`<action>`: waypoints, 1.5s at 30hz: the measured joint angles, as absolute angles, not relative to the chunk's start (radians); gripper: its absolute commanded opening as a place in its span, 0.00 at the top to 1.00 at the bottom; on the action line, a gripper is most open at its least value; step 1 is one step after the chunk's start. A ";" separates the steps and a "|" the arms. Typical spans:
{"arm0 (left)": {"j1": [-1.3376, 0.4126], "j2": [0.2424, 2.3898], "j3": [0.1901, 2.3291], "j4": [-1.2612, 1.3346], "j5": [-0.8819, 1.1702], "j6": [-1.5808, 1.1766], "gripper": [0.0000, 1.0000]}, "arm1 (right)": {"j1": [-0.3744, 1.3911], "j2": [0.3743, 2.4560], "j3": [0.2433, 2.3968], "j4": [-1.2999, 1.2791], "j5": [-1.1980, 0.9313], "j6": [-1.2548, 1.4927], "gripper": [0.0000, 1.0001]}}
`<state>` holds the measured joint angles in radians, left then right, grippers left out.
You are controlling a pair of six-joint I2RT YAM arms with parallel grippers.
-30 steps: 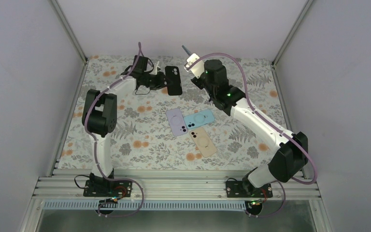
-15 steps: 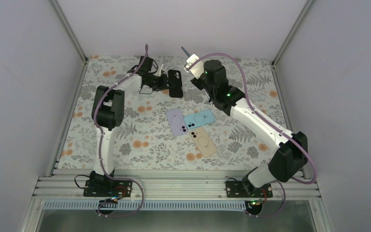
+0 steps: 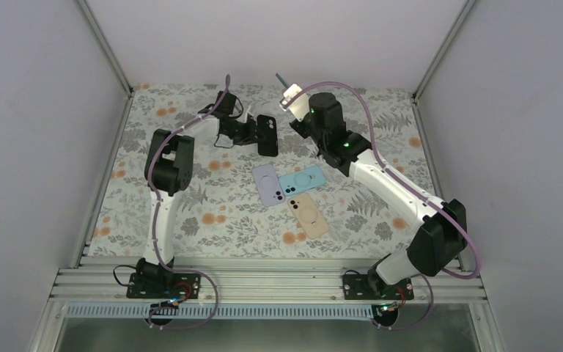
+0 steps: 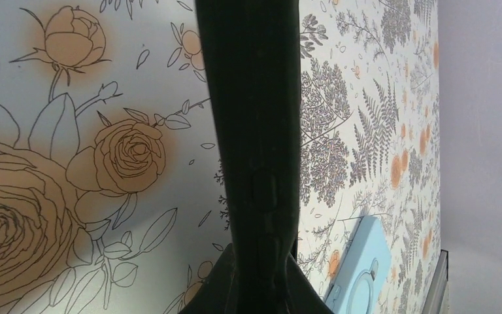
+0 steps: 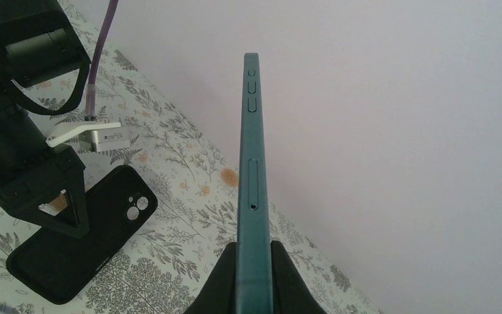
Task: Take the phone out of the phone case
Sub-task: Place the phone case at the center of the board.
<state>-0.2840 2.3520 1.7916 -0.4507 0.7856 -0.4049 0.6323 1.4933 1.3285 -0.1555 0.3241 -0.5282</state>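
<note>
The empty black phone case (image 3: pixel 267 134) hangs over the back of the flowered table, with my left gripper (image 3: pixel 256 133) shut on its left side. The left wrist view shows the case edge-on (image 4: pixel 255 131) between the fingers of that gripper (image 4: pixel 261 258). The teal phone (image 5: pixel 253 176) is out of the case and stands edge-on in my right gripper (image 5: pixel 253 252), which is shut on its lower end. From above, the phone (image 3: pixel 281 76) sticks up at the back, to the right of the case. The right wrist view has the case (image 5: pixel 85 255) at lower left.
Three other cases lie mid-table: a purple one (image 3: pixel 267 184), a light blue one (image 3: pixel 302 180) and a beige one (image 3: pixel 308 214). The light blue case (image 4: pixel 359 268) also shows in the left wrist view. Grey walls close in the back and both sides.
My left arm has lowered the black case toward the table. The right arm and the phone have stayed put.
</note>
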 measured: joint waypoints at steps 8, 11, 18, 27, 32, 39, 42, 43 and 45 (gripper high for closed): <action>-0.284 2.359 1.782 -0.451 0.793 -0.404 0.98 | 0.632 1.493 1.328 -0.155 0.323 -0.527 0.96; -0.284 2.359 1.775 -0.459 0.796 -0.403 0.98 | 0.632 1.493 1.328 -0.155 0.323 -0.527 0.96; -0.286 2.359 1.778 -0.484 0.757 -0.384 0.85 | 0.632 1.493 1.328 -0.156 0.318 -0.526 0.96; -0.302 2.368 1.814 -0.540 0.623 -0.340 0.62 | 0.632 1.493 1.328 -0.160 0.306 -0.523 0.96; -0.307 2.368 1.833 -0.540 0.572 -0.327 0.46 | 0.632 1.493 1.328 -0.167 0.299 -0.522 0.96; -0.314 2.345 1.834 -0.541 0.499 -0.320 0.24 | 0.632 1.493 1.328 -0.167 0.299 -0.522 0.96; -0.310 2.325 1.818 -0.546 0.480 -0.323 0.14 | 0.632 1.493 1.328 -0.167 0.299 -0.523 0.96; -0.307 2.315 1.809 -0.549 0.479 -0.323 0.13 | 0.632 1.493 1.328 -0.166 0.299 -0.524 0.96; -0.300 2.284 1.787 -0.551 0.481 -0.325 0.12 | 0.632 1.493 1.328 -0.165 0.299 -0.527 0.96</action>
<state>-0.3000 2.2841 1.7874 -0.5514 0.4808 -0.3248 0.6323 1.4933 1.3281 -0.1650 0.2993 -0.5274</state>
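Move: Just below and to the right of the left hand, which already pinches the black phone case by its left long edge, lies the case's landing spot: about 4 cm to the right, 1 cm back and 4 cm down. From this hand the lavender case lies some 16 cm back and 4 cm to the right, the blue case about 14 cm back and 14 cm to the right. From the right hand the landing spot is roughly 8 cm ahead, 10 cm left and 29 cm down. Lowering the black phone case about 2.5 cm onto the table beyond the lavender case, the left hand begins to open on the way down and spreads its fingers wide, letting go of the edge. Its fingertips tip some 15 degrees steeper, and it backs off about 3 cm to the left while rising roughly 2 cm. ##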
